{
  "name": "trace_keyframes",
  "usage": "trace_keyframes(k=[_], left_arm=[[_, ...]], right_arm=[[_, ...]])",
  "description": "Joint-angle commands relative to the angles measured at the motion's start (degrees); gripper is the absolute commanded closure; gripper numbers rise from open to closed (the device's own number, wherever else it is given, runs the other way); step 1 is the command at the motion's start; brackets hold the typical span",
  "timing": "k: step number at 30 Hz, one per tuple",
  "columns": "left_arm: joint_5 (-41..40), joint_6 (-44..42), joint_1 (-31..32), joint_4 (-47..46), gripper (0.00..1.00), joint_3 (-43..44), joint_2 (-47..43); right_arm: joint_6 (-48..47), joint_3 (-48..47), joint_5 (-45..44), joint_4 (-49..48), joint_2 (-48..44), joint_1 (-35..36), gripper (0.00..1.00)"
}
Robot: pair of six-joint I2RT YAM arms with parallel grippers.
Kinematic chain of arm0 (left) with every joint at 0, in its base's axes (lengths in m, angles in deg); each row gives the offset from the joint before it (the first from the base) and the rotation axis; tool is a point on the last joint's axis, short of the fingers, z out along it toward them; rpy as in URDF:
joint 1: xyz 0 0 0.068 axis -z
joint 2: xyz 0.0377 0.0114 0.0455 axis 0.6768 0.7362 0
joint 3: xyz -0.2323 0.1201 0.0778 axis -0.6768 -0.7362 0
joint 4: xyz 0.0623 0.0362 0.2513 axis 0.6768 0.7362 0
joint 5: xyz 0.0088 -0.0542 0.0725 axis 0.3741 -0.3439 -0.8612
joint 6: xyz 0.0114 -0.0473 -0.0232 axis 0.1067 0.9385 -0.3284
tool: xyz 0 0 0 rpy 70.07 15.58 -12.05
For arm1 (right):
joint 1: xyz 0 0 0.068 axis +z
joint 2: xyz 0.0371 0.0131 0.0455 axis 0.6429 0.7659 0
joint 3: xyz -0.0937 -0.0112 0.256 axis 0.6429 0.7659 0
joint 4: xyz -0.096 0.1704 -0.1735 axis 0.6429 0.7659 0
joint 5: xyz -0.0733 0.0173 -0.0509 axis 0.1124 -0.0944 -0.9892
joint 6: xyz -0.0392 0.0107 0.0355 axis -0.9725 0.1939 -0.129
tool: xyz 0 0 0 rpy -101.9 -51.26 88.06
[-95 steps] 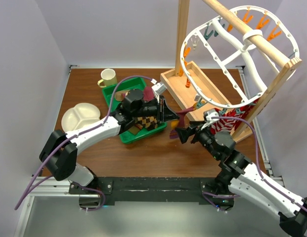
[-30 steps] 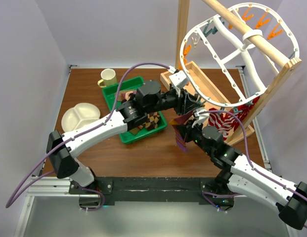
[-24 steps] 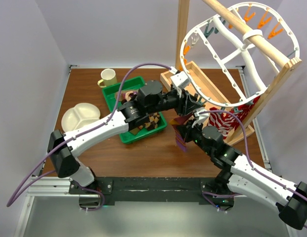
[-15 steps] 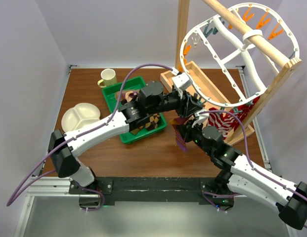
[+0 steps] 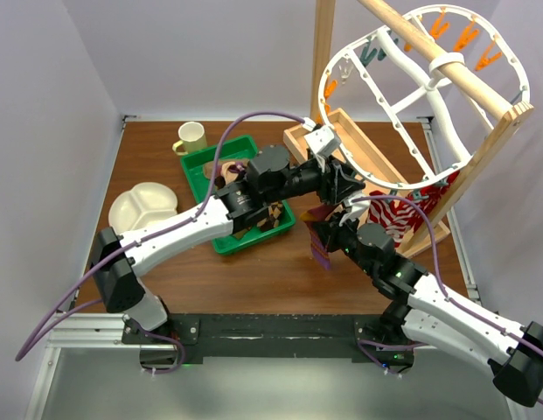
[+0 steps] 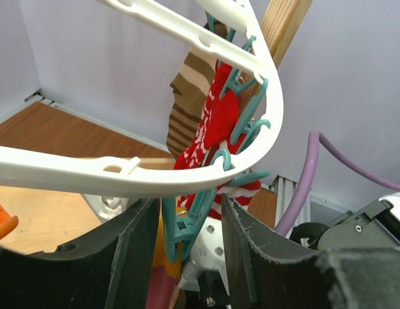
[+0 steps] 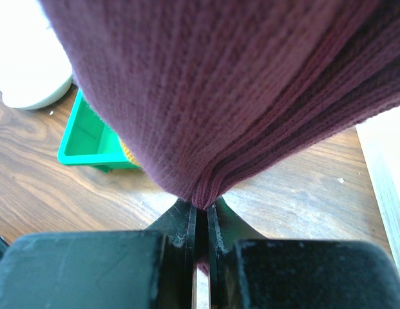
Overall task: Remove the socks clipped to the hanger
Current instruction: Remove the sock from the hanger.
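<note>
The white oval hanger (image 5: 426,87) hangs tilted from the wooden rail. In the left wrist view its rim (image 6: 206,177) crosses above my left gripper (image 6: 190,257), which is open with a teal clip (image 6: 187,222) between its fingers. That clip bites the yellow top of a maroon sock (image 6: 158,283). My right gripper (image 7: 201,212) is shut on the middle of this maroon sock (image 7: 238,84), just below the hanger's near edge (image 5: 328,238). A red-and-white sock (image 6: 209,135) and a brown striped sock (image 6: 187,96) hang from other teal clips behind.
A green tray (image 5: 220,241) holding argyle socks sits left of centre, with a cream cup (image 5: 191,136) behind it and a white divided plate (image 5: 144,206) further left. The wooden stand's post (image 5: 323,52) and base (image 5: 341,149) stand at the back right.
My left gripper has crept a little further right under the hanger rim and its jaws have spread wider around the teal clip. The right arm has held still with the maroon sock.
</note>
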Motion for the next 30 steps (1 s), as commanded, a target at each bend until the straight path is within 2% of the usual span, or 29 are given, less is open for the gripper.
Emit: trace_keyframes(k=[1,13,24,27,28,30], left_arm=[[-2.17,1.92,0.4,-8.14,0.52,-1.91,-1.02],[-2.7,3.33,0.66,-13.07,0.57,-4.64,-1.29],[-2.44,3.68,0.66,-12.98,0.62,-4.03,-0.32],[-2.44,3.77,0.66,-13.34,0.74,-4.03,-0.32],[-2.44,3.85,0.66,-13.6,0.83,-4.03,-0.23],[-2.61,3.86,0.66,-13.69,0.93,-4.03,-0.23]], right_arm=[[-0.78,-2.17,-1.33,-0.89,-0.09,0.23,1.0],[-0.43,-2.0,-1.16,-1.5,0.61,0.23,1.0],[-0.6,-2.0,-1.24,-1.32,0.43,0.23,1.0],[-0.52,-1.91,-1.24,-1.33,0.26,0.23,1.0],[-0.52,-1.91,-1.33,-1.15,0.26,0.23,1.0],[-0.52,-2.0,-1.33,-1.15,0.17,0.23,1.0]])
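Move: The teal clip that hangs the maroon, yellow-toed sock sits between the left hand's open fingers, only about 1 cm to the right of its hand point and level with it. The red patterned socks hang about 13 cm right of that hand, 2 cm farther out and 6 cm lower; the nearest orange clip is roughly 13 cm ahead, 4 cm left and 2 cm lower. From the right hand, the teal clip is about 8 cm to the right, level fore and aft, and 17 cm above. Easing forward and up by about 1 cm each while its fingertips tilt up some 5 degrees, the left hand narrows its half-open fingers around the teal clip, slowly at first and faster at the end, until they pinch it nearly shut, the grip effort rising. The right hand stays in place and keeps its shut grip on the maroon sock below. ##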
